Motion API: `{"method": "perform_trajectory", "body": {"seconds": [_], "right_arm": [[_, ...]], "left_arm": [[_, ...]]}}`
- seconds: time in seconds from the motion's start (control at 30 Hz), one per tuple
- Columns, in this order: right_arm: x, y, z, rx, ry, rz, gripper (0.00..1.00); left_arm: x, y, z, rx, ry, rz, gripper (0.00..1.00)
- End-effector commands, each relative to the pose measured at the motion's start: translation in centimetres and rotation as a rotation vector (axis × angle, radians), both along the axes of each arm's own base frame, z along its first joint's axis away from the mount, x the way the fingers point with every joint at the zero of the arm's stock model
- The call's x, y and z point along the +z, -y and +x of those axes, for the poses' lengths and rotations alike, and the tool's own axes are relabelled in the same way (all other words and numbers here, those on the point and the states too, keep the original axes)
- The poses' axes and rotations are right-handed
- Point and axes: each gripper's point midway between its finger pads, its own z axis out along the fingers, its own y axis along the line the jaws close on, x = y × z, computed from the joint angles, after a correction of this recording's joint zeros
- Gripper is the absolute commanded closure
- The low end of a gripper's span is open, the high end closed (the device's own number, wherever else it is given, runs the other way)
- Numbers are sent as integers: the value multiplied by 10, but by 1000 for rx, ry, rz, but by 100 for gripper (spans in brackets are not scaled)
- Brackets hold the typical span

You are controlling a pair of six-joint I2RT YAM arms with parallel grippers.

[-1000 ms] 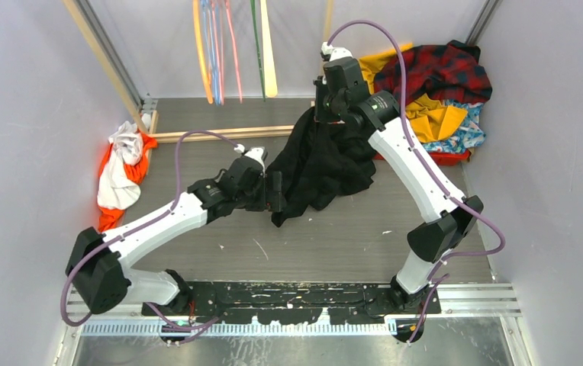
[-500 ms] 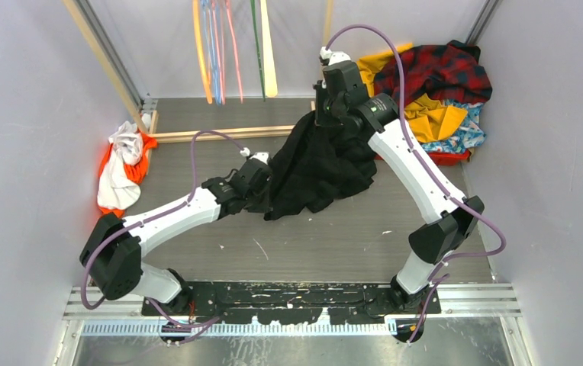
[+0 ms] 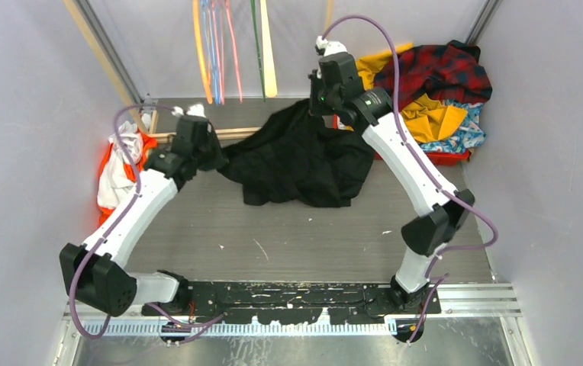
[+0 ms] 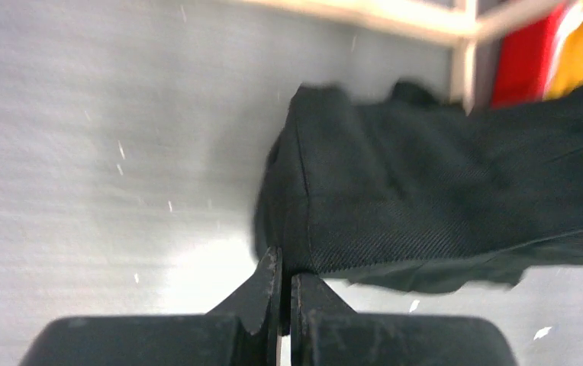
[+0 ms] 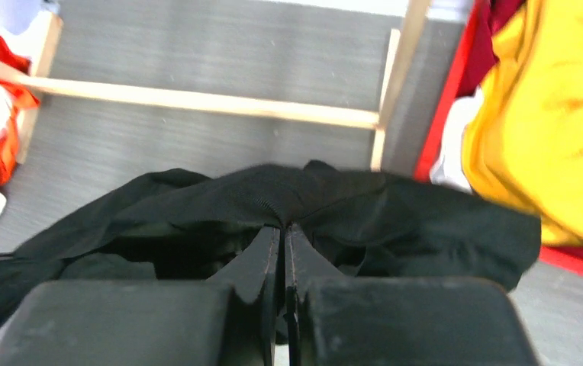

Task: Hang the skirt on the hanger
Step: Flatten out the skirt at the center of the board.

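Note:
The skirt (image 3: 468, 131), blue with flowers, lies in the clothes pile at the back right, and neither gripper touches it. Both grippers hold a big black garment (image 3: 304, 156) stretched between them over the table. My left gripper (image 3: 221, 158) is shut on its left edge, the dark hem (image 4: 304, 229) pinched between the jaws of the left gripper (image 4: 285, 263). My right gripper (image 3: 320, 103) is shut on a bunched fold of the black garment (image 5: 395, 221), seen at the tips of the right gripper (image 5: 282, 232). Coloured hangers (image 3: 216, 53) hang at the back.
A red bin (image 3: 449, 158) at the back right holds a plaid garment (image 3: 441, 72) and a yellow one (image 3: 433, 118). White and orange clothes (image 3: 120, 164) lie by the left wall. A wooden rail (image 3: 265, 131) crosses the table's back.
My left gripper has shut on the black garment's edge and pulled it left and toward the back, spreading the cloth out. The right gripper has stayed at about the same height with its fold.

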Motion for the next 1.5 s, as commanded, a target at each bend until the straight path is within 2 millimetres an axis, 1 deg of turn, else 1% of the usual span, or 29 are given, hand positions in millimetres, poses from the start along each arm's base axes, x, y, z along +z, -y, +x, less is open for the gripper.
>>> {"method": "perform_trajectory", "body": {"seconds": [0.0, 0.1, 0.13, 0.2, 0.27, 0.3, 0.33, 0.37, 0.43, 0.47, 0.5, 0.53, 0.63, 0.73, 0.83, 0.87, 0.97, 1.0, 1.03, 1.07, 1.1, 1.17, 1.2, 1.23, 1.3, 1.33, 1.37, 1.43, 1.47], "right_arm": [[66, -25, 37, 31, 192, 88, 99], [104, -27, 39, 43, 273, 121, 99], [111, -26, 37, 44, 292, 134, 99], [120, -24, 28, 58, 326, 165, 99], [119, -24, 16, 83, 351, 211, 99], [124, -21, 4, 101, 373, 238, 99], [114, -21, -2, 114, 359, 250, 99], [105, -21, -10, 132, 342, 257, 99], [72, -24, -29, 172, 271, 259, 99], [51, -25, -39, 181, 227, 248, 99], [24, -27, -50, 192, 172, 229, 99], [-17, -29, -61, 200, 99, 199, 99], [-102, -46, -103, 237, -69, 144, 99], [-168, -54, -148, 244, -170, 76, 99], [-215, -46, -194, 223, -236, 41, 99], [-226, -43, -208, 214, -254, 44, 99], [-247, -24, -233, 154, -285, 49, 98], [-251, -20, -239, 146, -300, 54, 95], [-255, -15, -243, 135, -315, 54, 87], [-255, -11, -245, 129, -325, 49, 77], [-252, -10, -247, 128, -327, 48, 73], [-234, -4, -243, 114, -297, 33, 51], [-215, -5, -241, 128, -270, 42, 47], [-199, -3, -239, 134, -246, 33, 45], [-149, -2, -229, 138, -159, 49, 39], [-127, -2, -224, 145, -121, 45, 36], [-103, -3, -218, 148, -86, 36, 34], [-68, -5, -207, 152, -54, -5, 29], [-51, -8, -201, 158, -49, -27, 28]], "left_arm": [[114, -23, 30, 18, 274, -57, 100], [166, -31, 32, 27, 385, -88, 100], [182, -32, 26, 18, 426, -104, 100], [202, -31, 11, 1, 482, -140, 100], [207, -31, -5, -14, 510, -174, 100], [204, -31, -12, -18, 509, -185, 100], [200, -32, -20, -24, 505, -193, 100], [183, -31, -27, -28, 467, -199, 100], [150, -30, -42, -34, 402, -218, 100], [128, -29, -48, -37, 361, -227, 100], [106, -29, -55, -30, 323, -237, 100], [83, -27, -60, -28, 283, -248, 100], [14, -18, -77, -43, 138, -277, 100], [-32, -10, -99, -51, 30, -289, 100], [-59, -8, -123, -43, -41, -304, 100], [-64, -9, -130, -42, -64, -303, 100], [-75, -11, -148, -39, -123, -294, 100], [-77, -11, -152, -41, -135, -298, 100], [-78, -12, -155, -41, -145, -300, 98], [-80, -12, -158, -41, -157, -298, 95], [-81, -13, -160, -43, -170, -291, 92], [-78, -13, -165, -53, -196, -283, 81], [-74, -12, -166, -64, -203, -279, 73], [-69, -12, -167, -73, -209, -278, 69], [-51, -10, -165, -90, -186, -283, 62], [-42, -8, -163, -98, -169, -291, 57], [-33, -7, -159, -104, -151, -295, 48], [-20, -6, -153, -109, -125, -290, 16], [-15, -5, -151, -119, -121, -283, 2]]}}
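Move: I still hold the black skirt slung between my two hands. The clear middle of the board lies about 14 cm back, 12 cm to the right and 17 cm below my left hand. The rack's base bar is some 7 cm ahead of that hand, 3 cm to its right and 16 cm below. From my right hand the board's middle is about 25 cm back, 9 cm left and 30 cm down; the red bin stands 23 cm to that hand's right, 1 cm ahead, 22 cm below. I flick the skirt out: both hands swing about 5 cm forward and up, my left rising some 18 cm, then whip back and down towards the board's middle, my right by about 30 cm each way, its fingers tipping downward. Low over the board both grippers open and let the skirt go; my right hand then climbs some 12 cm. ##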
